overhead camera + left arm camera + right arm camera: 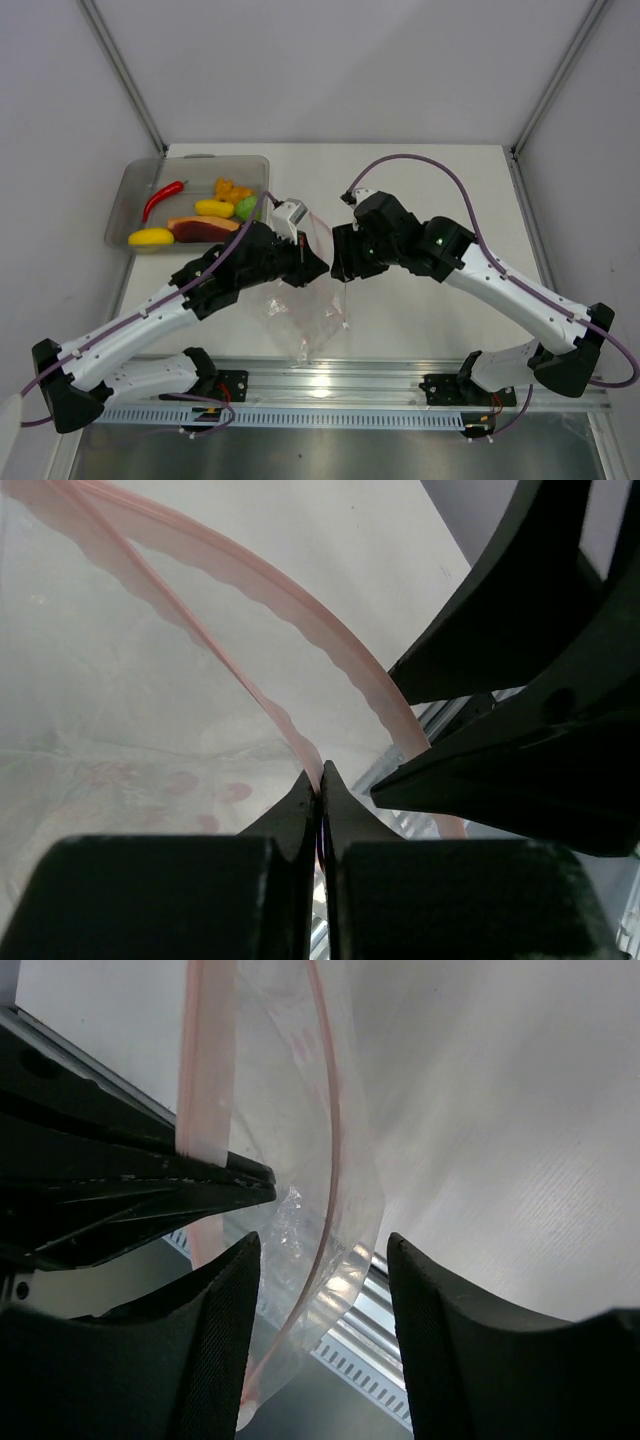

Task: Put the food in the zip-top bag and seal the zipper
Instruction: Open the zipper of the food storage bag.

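Observation:
The clear zip-top bag (pixel 300 315) hangs over the table's near middle, its mouth lifted. My left gripper (pixel 321 772) is shut on one lip of the pinkish zipper (pixel 330 640). My right gripper (pixel 322 1250) is open, and its jaws straddle the bag's other lip (pixel 330 1110) without pinching it. In the top view both grippers, left (pixel 322 268) and right (pixel 340 262), meet tip to tip at the bag's mouth. The food lies in the grey tray (pixel 125 205): red chili (pixel 163 199), yellow pieces (pixel 150 237), green fruit (pixel 246 207), orange bits (pixel 233 189), orange-red slice (pixel 202 228).
The tray sits at the table's far left corner, just behind the left arm. A slotted metal rail (pixel 330 385) runs along the near edge under the bag. Slanted frame posts (pixel 125 75) rise at the back corners.

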Available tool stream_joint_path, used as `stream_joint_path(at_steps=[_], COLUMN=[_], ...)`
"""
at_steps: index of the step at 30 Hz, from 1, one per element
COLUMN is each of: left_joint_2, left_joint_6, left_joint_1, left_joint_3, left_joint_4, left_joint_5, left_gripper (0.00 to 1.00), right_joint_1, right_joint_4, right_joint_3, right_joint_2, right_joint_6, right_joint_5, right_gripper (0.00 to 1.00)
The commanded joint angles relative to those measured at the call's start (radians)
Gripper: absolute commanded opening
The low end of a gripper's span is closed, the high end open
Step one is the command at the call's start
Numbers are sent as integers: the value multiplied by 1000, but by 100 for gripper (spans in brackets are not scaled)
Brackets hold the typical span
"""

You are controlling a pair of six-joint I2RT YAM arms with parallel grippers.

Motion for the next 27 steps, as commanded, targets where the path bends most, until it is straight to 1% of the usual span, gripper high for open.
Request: stream_joint_path(at_steps=[1, 3, 4, 5, 6, 8, 10, 13, 14, 15, 16, 17, 19, 20, 22, 24, 27], left_joint_2=[-24, -28, -34, -39, -45, -62, -56, -19, 17, 41, 65, 118, 175, 233, 287, 355, 397], left_joint_6=[23, 20, 18, 17, 17, 18, 26, 35, 37, 40, 41, 43, 40, 37, 25, 0, -44], left_joint_1=[-9, -10, -11, -11, -13, -14, -14, -14, -14, -14, -14, -14, -14, -14, -13, -3, 23], left_joint_3=[51, 51, 43, 40, 34, 14, 20, 68, 81, 135, 153, 196, 258, 320, 371, 405, 401], left_joint_4=[34, 36, 39, 49, 60, 86, 108, 135, 146, 154, 168, 180, 206, 215, 232, 272, 327], left_joint_5=[15, 24, 29, 38, 50, 59, 85, 137, 150, 159, 170, 193, 225, 234, 256, 297, 343], left_gripper=[1, 1, 1, 1, 1, 1, 1, 1, 1, 1, 0, 1, 1, 1, 1, 1, 1], right_joint_1=[-11, -20, -28, -35, -55, -68, -90, -112, -114, -115, -118, -118, -120, -121, -121, -118, -108], right_joint_4=[68, 88, 93, 101, 96, 84, 62, -34, -53, -83, -97, -109, -146, -180, -204, -223, -274], right_joint_3=[-24, -47, -53, -56, -59, -62, -56, -6, 6, 19, 39, 48, 74, 83, 99, 111, 131], right_joint_2=[-31, -36, -36, -36, -36, -42, -48, -43, -46, -52, -59, -63, -72, -66, -62, -59, -48], right_joint_6=[17, 15, 17, 15, 14, 8, -12, -43, -61, -68, -75, -87, -98, -106, -109, -106, -86], right_joint_5=[-39, -37, -36, -31, -27, 2, 67, 235, 325, 369, 409, 482, 544, 603, 662, 738, 835], right_gripper=[55, 47, 40, 10, 0, 0, 0, 0, 0, 0, 0, 0, 0, 0, 0, 0, 0])
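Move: The right hand, fingers about half open, already straddles the free lip of the bag's mouth, which passes between its tips straight ahead and roughly 1 cm below. The lip that the left hand keeps pinched lies some 3 cm to the right hand's left and 1 cm farther out, and the bag's body hangs about 5 cm back, 4 cm left and 8 cm down. From the left hand, the free lip is some 3 cm to the right and 1 cm back. The right hand sinks about 1 cm and shuts its fingers on the free zipper lip, then, keeping the pinch, pulls it some 14 cm to the right and 8 cm forward, rising towards the end while the wrist turns clockwise and tips its fingers upward. The left hand keeps the other lip pinched and waits at first, then eases up and slightly back before swinging right after it, about 10 cm right and 9 cm up with a little forward, its wrist turning some 20 degrees, largely clockwise. ##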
